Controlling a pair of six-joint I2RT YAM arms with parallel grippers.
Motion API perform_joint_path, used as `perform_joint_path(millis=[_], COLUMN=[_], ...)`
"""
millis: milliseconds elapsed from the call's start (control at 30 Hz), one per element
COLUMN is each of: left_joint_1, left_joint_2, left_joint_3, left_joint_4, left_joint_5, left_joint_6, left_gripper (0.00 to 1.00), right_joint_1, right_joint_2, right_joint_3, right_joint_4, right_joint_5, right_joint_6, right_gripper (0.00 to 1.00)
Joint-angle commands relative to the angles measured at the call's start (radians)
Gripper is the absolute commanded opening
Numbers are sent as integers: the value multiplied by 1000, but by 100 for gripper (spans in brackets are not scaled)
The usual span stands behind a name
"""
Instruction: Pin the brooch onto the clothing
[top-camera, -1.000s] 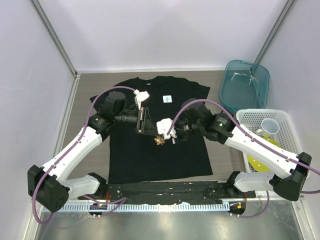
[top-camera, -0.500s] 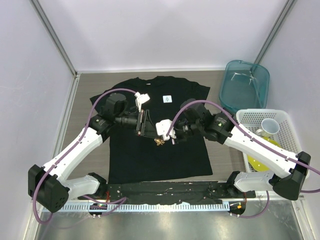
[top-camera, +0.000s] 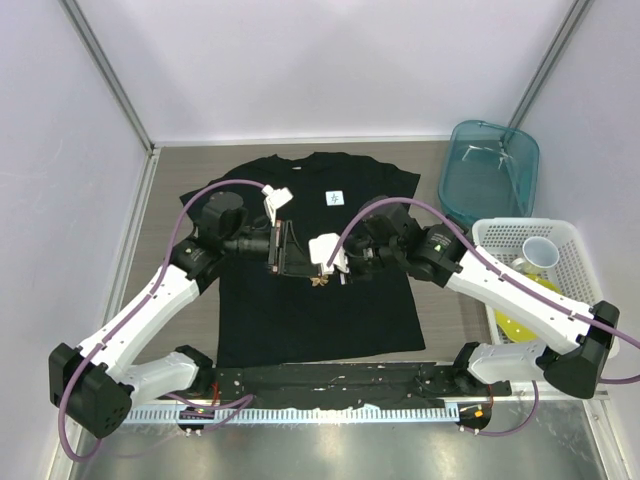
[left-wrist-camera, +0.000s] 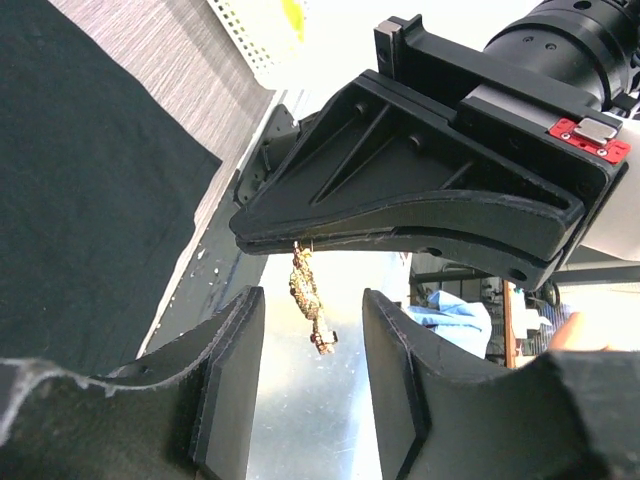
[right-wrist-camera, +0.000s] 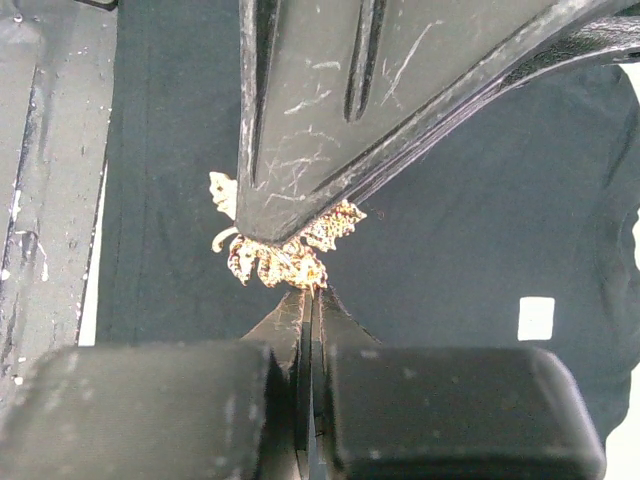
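Observation:
The clothing, a black T-shirt, lies flat on the table with its white chest label up. The brooch, a golden-orange leaf, hangs over the shirt's middle. My right gripper is shut on the brooch. In the right wrist view its closed fingertips pinch the lower edge of the brooch. My left gripper is open. In the left wrist view the brooch dangles between the tips of its spread fingers, touching neither. The left gripper's finger overlaps the brooch's top.
A teal bin stands at the back right. A white basket with a cup and yellow items stands at the right. A black strip runs along the near edge below the shirt's hem.
Both grippers have barely moved over the shirt. The brooch stays in the right gripper and now sits between the left gripper's open fingers.

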Motion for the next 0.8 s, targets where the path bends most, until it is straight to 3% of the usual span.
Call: perform_joint_path(millis=[0, 167, 300, 467, 600, 667, 733, 767], left_joint_1=[4, 3, 3, 4, 6, 13, 36, 47], left_joint_2=[-7, -6, 1, 2, 4, -1, -6, -9], left_joint_3=[0, 1, 9, 7, 9, 10, 17, 21], left_joint_4=[24, 10, -7, -18, -54, -64, -93, -106], left_joint_5=[-27, -45, -56, -73, -90, -91, -99, -97], left_joint_6=[-12, -7, 8, 20, 48, 63, 83, 97], left_gripper=[47, 45, 35, 30, 17, 7, 4, 3], right_joint_1=[12, 18, 21, 24, 24, 24, 24, 24], right_joint_2=[11, 14, 16, 17, 23, 28, 28, 25], right_joint_3=[58, 60, 58, 58, 70, 77, 87, 87], right_joint_4=[13, 19, 20, 20, 22, 19, 13, 14], right_joint_5=[32, 37, 43, 46, 54, 59, 75, 85], right_joint_6=[44, 51, 53, 59, 77, 87, 96, 106], right_gripper=[1, 1, 1, 1, 1, 20, 46, 52])
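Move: The gold-coloured brooch sits roughly between the left hand's open fingertips, about 1 cm to the right of their middle and 1 cm below. It is held by its pin in the right fingers, lying some 3 cm left, 1 cm back and 2 cm below that hand's point. The white label on the clothing lies about 25 cm ahead of the left hand, 4 cm to its right and roughly 25 cm down. The left fingers, half open around the brooch, close nearly shut and pinch it while easing about 1.5 cm forward and 1.5 cm down, with a turn of some 5 degrees. The right hand stays almost in place, still gripping the pin, then opens to under half at the very end and lets go. ##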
